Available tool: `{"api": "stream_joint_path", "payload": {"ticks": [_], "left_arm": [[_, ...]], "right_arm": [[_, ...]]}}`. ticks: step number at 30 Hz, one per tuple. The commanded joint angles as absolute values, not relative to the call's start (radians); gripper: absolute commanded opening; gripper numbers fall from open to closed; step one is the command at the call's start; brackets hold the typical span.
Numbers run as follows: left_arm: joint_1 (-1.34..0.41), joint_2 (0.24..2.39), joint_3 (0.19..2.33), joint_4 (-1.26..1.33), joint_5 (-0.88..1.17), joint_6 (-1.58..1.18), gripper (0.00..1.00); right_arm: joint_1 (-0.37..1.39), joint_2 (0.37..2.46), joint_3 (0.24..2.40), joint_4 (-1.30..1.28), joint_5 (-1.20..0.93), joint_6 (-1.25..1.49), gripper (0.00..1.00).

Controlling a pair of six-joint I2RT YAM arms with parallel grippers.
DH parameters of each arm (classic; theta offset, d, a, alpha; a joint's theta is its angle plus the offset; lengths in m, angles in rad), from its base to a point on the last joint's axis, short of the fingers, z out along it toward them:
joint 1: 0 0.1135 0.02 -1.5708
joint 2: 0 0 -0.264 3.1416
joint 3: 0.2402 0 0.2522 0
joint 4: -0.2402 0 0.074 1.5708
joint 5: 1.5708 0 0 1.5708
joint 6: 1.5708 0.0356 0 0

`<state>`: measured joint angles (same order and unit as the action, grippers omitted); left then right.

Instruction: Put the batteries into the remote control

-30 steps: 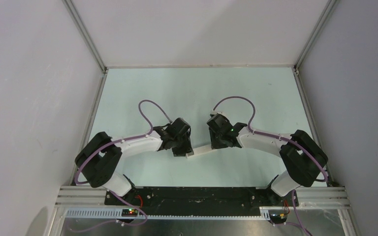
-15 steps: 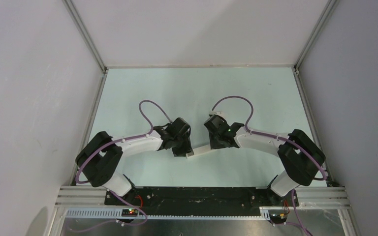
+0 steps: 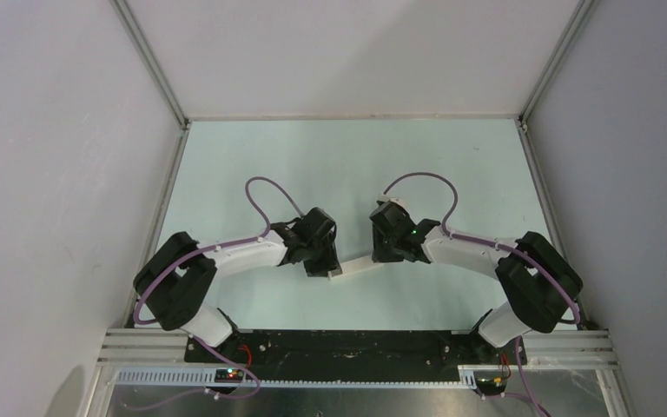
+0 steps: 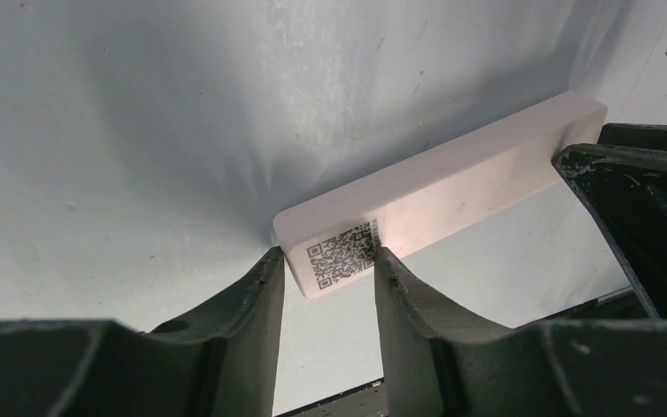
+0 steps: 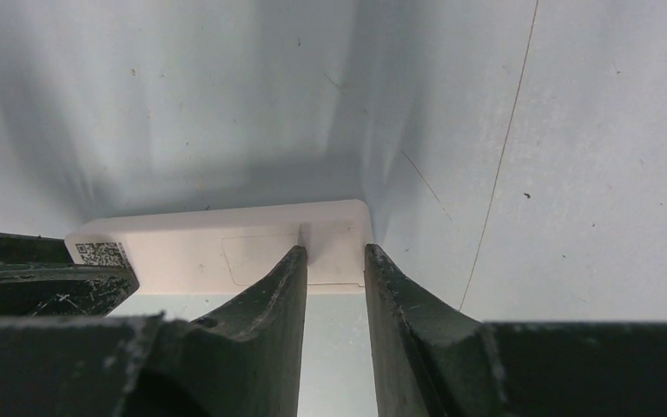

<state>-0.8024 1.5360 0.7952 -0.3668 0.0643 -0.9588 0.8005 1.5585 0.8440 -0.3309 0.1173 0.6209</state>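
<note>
The remote control [image 3: 358,267] is a slim white bar lying on the table between my two arms. In the left wrist view its end [image 4: 452,191] carries a QR label, and my left gripper [image 4: 323,257] is shut on that end, one fingertip at the short end, the other by the near long side. The right wrist view shows the remote's [image 5: 217,248] back face with the outline of a cover. My right gripper [image 5: 334,250] has its jaws a little apart, both tips resting against that face near the far end, with nothing clamped between them. The batteries are out of view.
The pale green table [image 3: 347,165] is walled in by white panels at the left, right and back. A black base rail [image 3: 356,343] runs along the near edge. Purple cables [image 3: 265,195] loop above both wrists.
My right wrist swung a little left, then back right over the remote's end. The left gripper's jaws narrowed slightly on the QR end. The remote has stayed put.
</note>
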Motion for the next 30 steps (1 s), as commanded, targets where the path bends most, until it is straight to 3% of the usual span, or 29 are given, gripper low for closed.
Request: {"api": "stream_joint_path", "payload": {"ticks": [1,6,19,24,30], "left_arm": [[-0.815,1.575,0.795,-0.219,0.120,-0.950,0.42],[-0.811,1.556,0.777,-0.175,0.115,-0.957,0.42],[-0.758,1.381,0.778,-0.361,-0.087,-0.874,0.55],[-0.745,1.302,0.822,-0.485,-0.197,-0.841,0.63],[-0.739,1.167,0.841,-0.578,-0.268,-0.827,0.65]], "right_arm": [[0.827,1.639,0.757,-0.193,-0.146,0.711,0.33],[0.823,1.627,0.752,-0.186,-0.128,0.715,0.35],[0.714,1.440,0.926,-0.369,0.126,0.505,0.57],[0.695,1.516,0.972,-0.358,0.108,0.440,0.59],[0.691,1.668,1.041,-0.397,0.143,0.387,0.52]]}}
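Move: The remote control lies flat on the table, back side up, between the hands. Its middle is some 4 cm to the left hand's right, 1 cm ahead and 1 cm below, with the QR label right beneath that hand's fingertips. From the right hand the middle is about 4 cm left, 1 cm back and 1 cm down, and the battery cover's middle is roughly 2 cm left, level with the hand and 1 cm below. After staying briefly at the two ends of the remote control, both hands come free and open their fingers, the left rising about 6 cm while drawing 5 cm left and some 3 cm forward, its fingertips tilting up and outward by roughly 15 degrees. The right hand goes mainly forward, about 6 cm past the far side of the remote control, climbing some 5 cm on the way and sinking back slightly at the end. ##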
